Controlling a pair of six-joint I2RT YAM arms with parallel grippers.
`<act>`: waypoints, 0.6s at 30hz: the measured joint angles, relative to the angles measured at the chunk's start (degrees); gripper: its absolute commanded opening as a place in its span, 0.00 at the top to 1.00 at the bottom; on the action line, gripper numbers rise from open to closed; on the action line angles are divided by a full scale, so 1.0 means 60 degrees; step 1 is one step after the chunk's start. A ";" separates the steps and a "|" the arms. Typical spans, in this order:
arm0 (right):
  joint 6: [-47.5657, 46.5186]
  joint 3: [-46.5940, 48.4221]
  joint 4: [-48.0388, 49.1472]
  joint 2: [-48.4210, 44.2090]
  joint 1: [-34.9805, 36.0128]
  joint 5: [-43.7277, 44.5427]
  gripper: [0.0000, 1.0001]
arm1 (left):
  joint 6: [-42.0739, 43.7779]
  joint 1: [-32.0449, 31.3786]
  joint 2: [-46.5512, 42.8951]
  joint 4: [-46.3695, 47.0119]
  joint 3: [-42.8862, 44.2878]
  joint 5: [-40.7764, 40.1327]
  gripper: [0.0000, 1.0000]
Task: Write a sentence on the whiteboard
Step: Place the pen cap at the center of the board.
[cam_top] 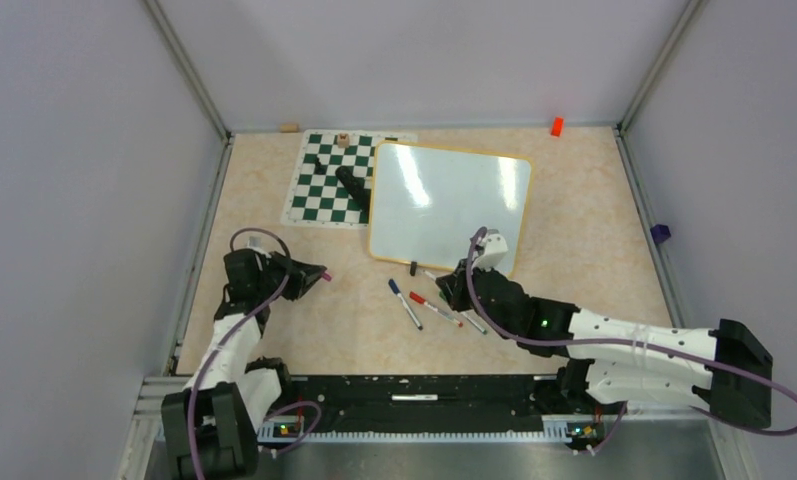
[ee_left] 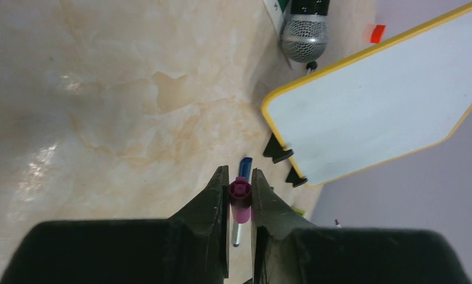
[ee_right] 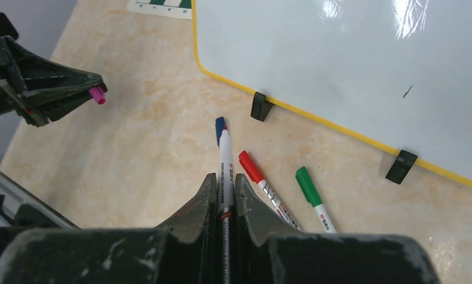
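Observation:
The whiteboard [cam_top: 449, 205] [ee_left: 375, 100] [ee_right: 340, 53] is propped at a tilt at the table's middle, yellow-rimmed. Its white face shows only a small dark tick, and the sentence is not in view. My left gripper [cam_top: 319, 275] [ee_left: 240, 177] hovers over the tabletop left of the board, shut on a purple marker cap [ee_left: 240, 198] [ee_right: 97, 94]. My right gripper [cam_top: 459, 288] [ee_right: 224, 177] sits just below the board's near edge. It is shut on a white-barrelled marker [ee_right: 225, 165] that points forward, uncapped, above the table.
Blue [cam_top: 405, 303] [ee_right: 220, 124], red [cam_top: 432, 307] [ee_right: 260, 183] and green [ee_right: 310, 192] markers lie on the table by the right gripper. A checkered chess mat [cam_top: 324, 185] with a black microphone [cam_top: 352, 185] [ee_left: 304, 32] on it adjoins the board's left edge. An orange block [cam_top: 556, 126] sits far back.

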 measured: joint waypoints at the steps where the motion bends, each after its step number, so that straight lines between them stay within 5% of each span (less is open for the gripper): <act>1: -0.0117 0.0157 -0.0149 0.0138 0.0000 0.0004 1.00 | 0.0237 -0.0044 -0.0189 -0.0168 -0.0047 -0.0138 1.00; 9: -0.0867 0.0816 -0.0860 0.0729 -0.0029 -0.0117 1.00 | 0.1300 -0.0572 -0.0674 -0.1111 -0.0299 -0.1293 0.85; 16: -0.0994 0.0838 -0.1027 0.0962 -0.0313 -0.0466 1.00 | 0.1708 -0.0769 0.0310 -0.1155 -0.0299 -0.1661 0.84; 18: -0.0984 0.0838 -0.1075 0.1038 -0.0452 -0.0674 1.00 | 0.1745 -0.0812 0.0586 -0.1151 -0.0299 -0.1719 0.75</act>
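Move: The purple pen cap is still in the left fingers; the bare tabletop it is being lowered to lies about 9 cm below the left hand and some 4 cm back, not to either side. From that hand the blue marker lies about 19 cm right and 2 cm back, the red marker 26 cm right and 3 cm back, the whiteboard's near left corner 11 cm right and 12 cm ahead. From the right hand, that tabletop spot is 27 cm left, 3 cm ahead and 16 cm down. The purple pen cap, kept pinched in the nearly shut left fingers, is carried about 6 cm down and 3 cm back towards the bare table left of the markers, the wrist rolling its left side up and tipping the fingers down by some 15 degrees in all. The right hand keeps hold of the uncapped pen, sinking about 2 cm and rolling its left side down a little. ##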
